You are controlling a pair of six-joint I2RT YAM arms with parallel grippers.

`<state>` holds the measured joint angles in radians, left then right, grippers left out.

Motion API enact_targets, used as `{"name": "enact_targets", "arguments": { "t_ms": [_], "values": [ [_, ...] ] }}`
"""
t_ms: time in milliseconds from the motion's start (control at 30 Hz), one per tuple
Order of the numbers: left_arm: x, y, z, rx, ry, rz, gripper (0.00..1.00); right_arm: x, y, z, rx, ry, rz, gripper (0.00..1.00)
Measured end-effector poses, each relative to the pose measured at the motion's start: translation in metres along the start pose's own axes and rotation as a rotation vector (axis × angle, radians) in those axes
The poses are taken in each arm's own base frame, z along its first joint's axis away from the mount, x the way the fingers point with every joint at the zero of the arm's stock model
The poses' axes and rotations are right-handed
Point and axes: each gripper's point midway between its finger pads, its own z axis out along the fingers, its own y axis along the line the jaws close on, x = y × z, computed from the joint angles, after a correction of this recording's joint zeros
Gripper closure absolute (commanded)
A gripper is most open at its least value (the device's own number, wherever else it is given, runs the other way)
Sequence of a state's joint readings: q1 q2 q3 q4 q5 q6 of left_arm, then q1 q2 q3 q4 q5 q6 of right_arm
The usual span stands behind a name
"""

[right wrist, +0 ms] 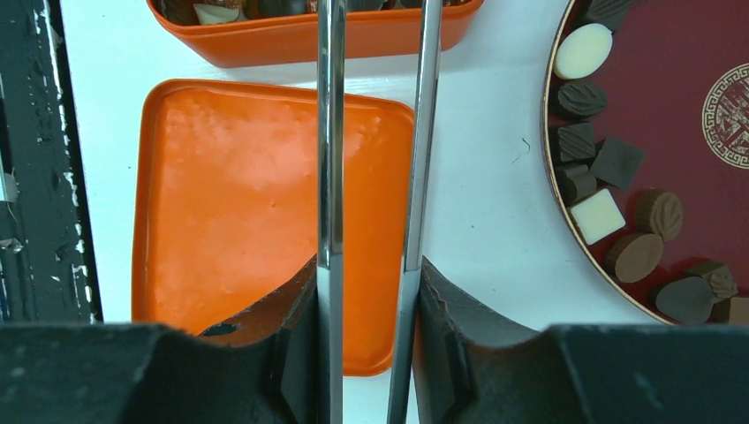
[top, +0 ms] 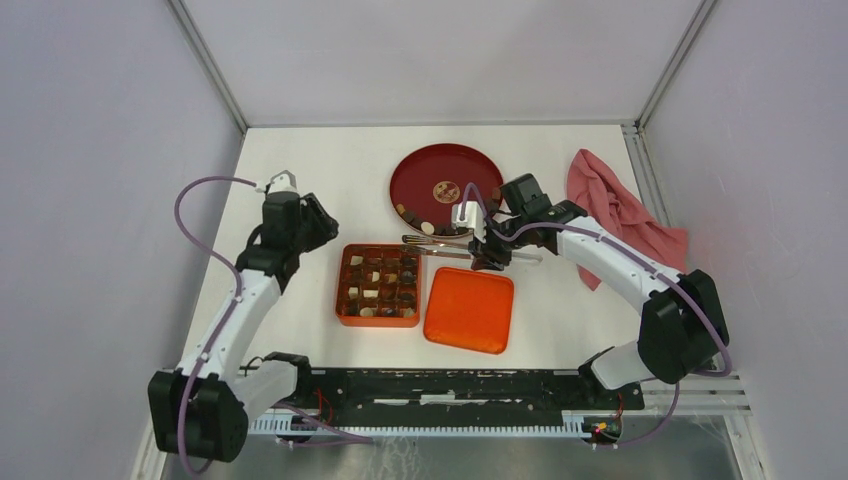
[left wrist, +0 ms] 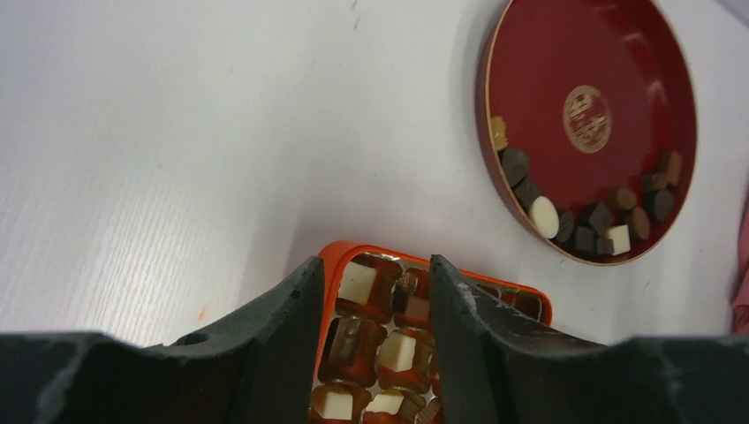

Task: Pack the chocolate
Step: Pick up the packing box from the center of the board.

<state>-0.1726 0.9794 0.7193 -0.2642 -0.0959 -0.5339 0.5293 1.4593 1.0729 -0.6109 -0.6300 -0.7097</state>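
Several pieces of chocolate [top: 420,222] [left wrist: 574,221] [right wrist: 609,177], dark and cream-white, lie along the near-left rim of the red plate [top: 445,170] [left wrist: 601,53] [right wrist: 698,53]. More pieces fill cells of the orange box [top: 377,320] [left wrist: 340,256] [right wrist: 309,40]. My left gripper [top: 325,225] [left wrist: 375,265] hovers over the box's far-left corner, jaws apart with nothing between them. My right gripper [top: 490,255] [right wrist: 366,265] is shut on metal tongs [top: 440,245] [right wrist: 329,132], whose two arms stand apart and reach over the lid toward the box.
The orange lid [top: 469,310] [right wrist: 230,203] lies upside down right of the box, below the tongs. A pink cloth [top: 610,210] is crumpled at the back right. A black rail [top: 450,385] runs along the near edge.
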Motion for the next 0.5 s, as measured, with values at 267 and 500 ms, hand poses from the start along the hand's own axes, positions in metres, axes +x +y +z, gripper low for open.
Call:
{"name": "enact_targets", "arguments": {
  "t_ms": [267, 500],
  "values": [
    [0.022, 0.008, 0.002, -0.065, 0.287, 0.080, 0.47, -0.006, 0.003, -0.001, -0.015, -0.027, 0.008, 0.60],
    [0.044, 0.023, 0.013, -0.112, 0.458, 0.196, 0.48, -0.009, 0.005, -0.003, -0.019, -0.044, 0.005, 0.60]
  ]
}}
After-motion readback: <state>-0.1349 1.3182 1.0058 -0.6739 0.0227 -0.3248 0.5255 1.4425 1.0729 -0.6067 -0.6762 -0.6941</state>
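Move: The packing box's middle lies about 11 cm back from the left hand, 8 cm to its right and some 15 cm below. The red plate is about 9 cm ahead of that hand and 22 cm right; the orange tray is 16 cm back and 26 cm right, both at table height. From the right hand, the box's middle is roughly 5 cm back, 20 cm left and 11 cm down. The packing box is approached from above by the left hand, which sinks about 5 cm over its far left corner and eases slightly back. The wrist tips the fingers down by some 25 degrees and turns a little clockwise; they stay half open, still clear of the box. The right hand keeps the tongs nearly still. ##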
